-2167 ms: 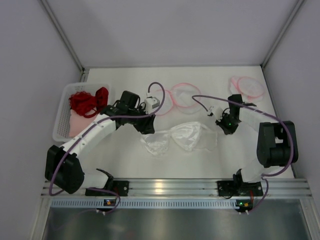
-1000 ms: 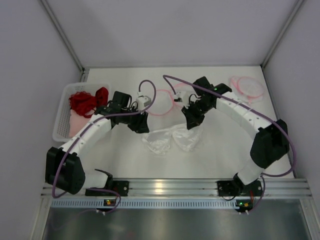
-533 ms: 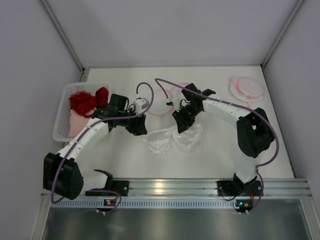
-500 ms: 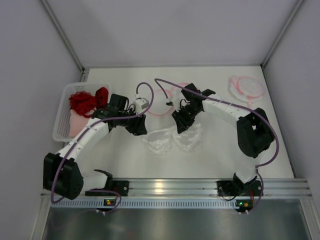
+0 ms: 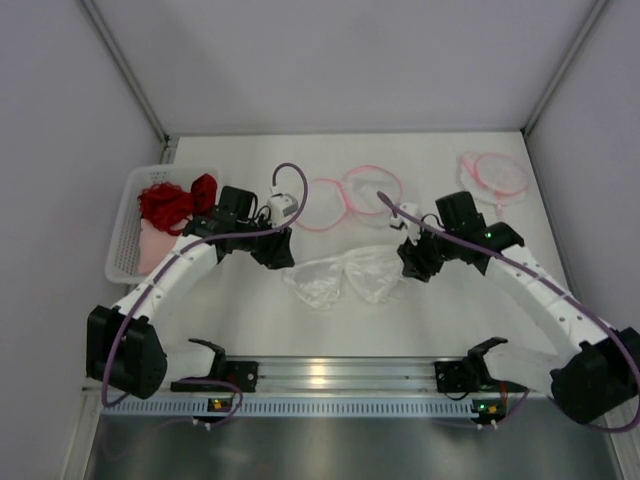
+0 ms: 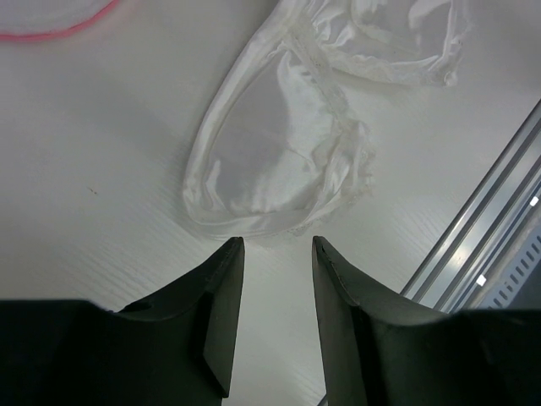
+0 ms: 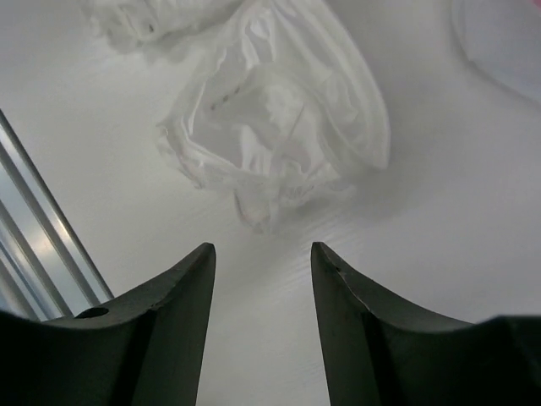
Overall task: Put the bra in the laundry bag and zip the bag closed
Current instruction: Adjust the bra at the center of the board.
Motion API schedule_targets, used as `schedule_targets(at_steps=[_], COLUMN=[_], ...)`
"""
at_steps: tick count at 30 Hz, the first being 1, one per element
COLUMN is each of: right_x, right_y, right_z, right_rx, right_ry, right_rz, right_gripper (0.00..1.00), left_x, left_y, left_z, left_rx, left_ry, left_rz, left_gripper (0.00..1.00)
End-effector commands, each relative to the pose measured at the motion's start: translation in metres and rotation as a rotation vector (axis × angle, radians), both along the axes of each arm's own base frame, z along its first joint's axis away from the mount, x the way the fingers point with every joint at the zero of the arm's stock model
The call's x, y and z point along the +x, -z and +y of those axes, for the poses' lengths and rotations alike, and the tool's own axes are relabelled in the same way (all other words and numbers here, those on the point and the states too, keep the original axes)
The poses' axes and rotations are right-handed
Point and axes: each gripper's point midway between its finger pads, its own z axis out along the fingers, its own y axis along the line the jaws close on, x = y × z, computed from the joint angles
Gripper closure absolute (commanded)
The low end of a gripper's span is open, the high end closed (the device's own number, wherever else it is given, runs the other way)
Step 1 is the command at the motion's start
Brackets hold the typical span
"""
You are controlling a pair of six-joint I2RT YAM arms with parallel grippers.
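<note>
A white bra (image 5: 345, 277) lies crumpled on the table's middle. Behind it lies the laundry bag (image 5: 352, 190), flat white mesh with pink rims. My left gripper (image 5: 277, 252) hovers at the bra's left end, open and holding nothing; in the left wrist view one cup (image 6: 270, 152) sits just past the gripper (image 6: 277, 245). My right gripper (image 5: 412, 262) stands open at the bra's right end, apart from it. The right wrist view shows the bunched cup (image 7: 279, 118) just ahead of the empty gripper (image 7: 262, 251).
A white basket (image 5: 122, 225) at the left holds red clothing (image 5: 175, 200) and something pink. Another pink-rimmed mesh bag (image 5: 493, 172) lies at the back right. An aluminium rail (image 5: 340, 375) runs along the near edge. Grey walls close in the sides.
My right gripper has opened, let go of the bra and drawn back to the right. The bra's right cup now lies bunched further left. The left arm has barely moved.
</note>
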Motion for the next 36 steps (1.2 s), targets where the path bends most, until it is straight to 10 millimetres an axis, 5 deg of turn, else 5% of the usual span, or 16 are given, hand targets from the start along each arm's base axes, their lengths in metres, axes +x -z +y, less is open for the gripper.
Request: schedule_targets(at_steps=[1,5,16,20,24,30,36], right_x=[-0.01,-0.01,0.008,0.003,-0.007,-0.009,0.002], right_y=[0.041,0.066,0.098,0.099,0.076,0.028,0.012], right_z=[-0.026,-0.034,-0.002,0.001,0.002,0.009,0.034], right_rx=[-0.112,-0.154,-0.067,-0.063,-0.034,0.027,0.073], right_ry=[-0.06,-0.051,-0.029,-0.03,-0.041,-0.035,-0.032], right_rz=[-0.077,-0.069,0.046,0.106,0.114,0.078,0.142], right_gripper=[0.51,0.53,0.54,0.73,1.0,1.0,1.0], left_x=[0.016,0.021,0.022,0.018,0.015,0.014,0.016], left_y=[-0.02,-0.017,-0.014,-0.01,-0.007,-0.002,0.004], left_z=[-0.006,-0.008,-0.005,-0.004,-0.002,-0.003,-0.003], left_rx=[-0.026,-0.028,-0.008,-0.005,0.002,-0.002,0.012], left_ry=[0.015,0.007,0.01,0.011,0.022,0.032,0.032], left_rz=[-0.071,-0.044,-0.057,-0.046,-0.055,-0.038,-0.024], left_gripper=[0.56,0.56,0.57,0.56,0.57,0.57,0.57])
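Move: Below the right hand, about 12 cm down, lies the loose strap at the bra's right end, roughly 1 cm back and 1 cm to the right of it. All at that same depth, the bra's right cup is some 6 cm to the hand's left and about level with it, the bra's middle about 13 cm left. The open laundry bag lies some 20 cm ahead and 13 cm left. From the left hand the strap is about 29 cm right, 3 cm back, 11 cm below. Sinking about 12 cm to the board, the right hand first swings some 4 cm back and to the right, then eases left and forward beside the bra's right end. Its half-open fingers shut low down, pinching the strap, and keep hold as the hand climbs about 9 cm, drifting left and a little forward towards the end. ##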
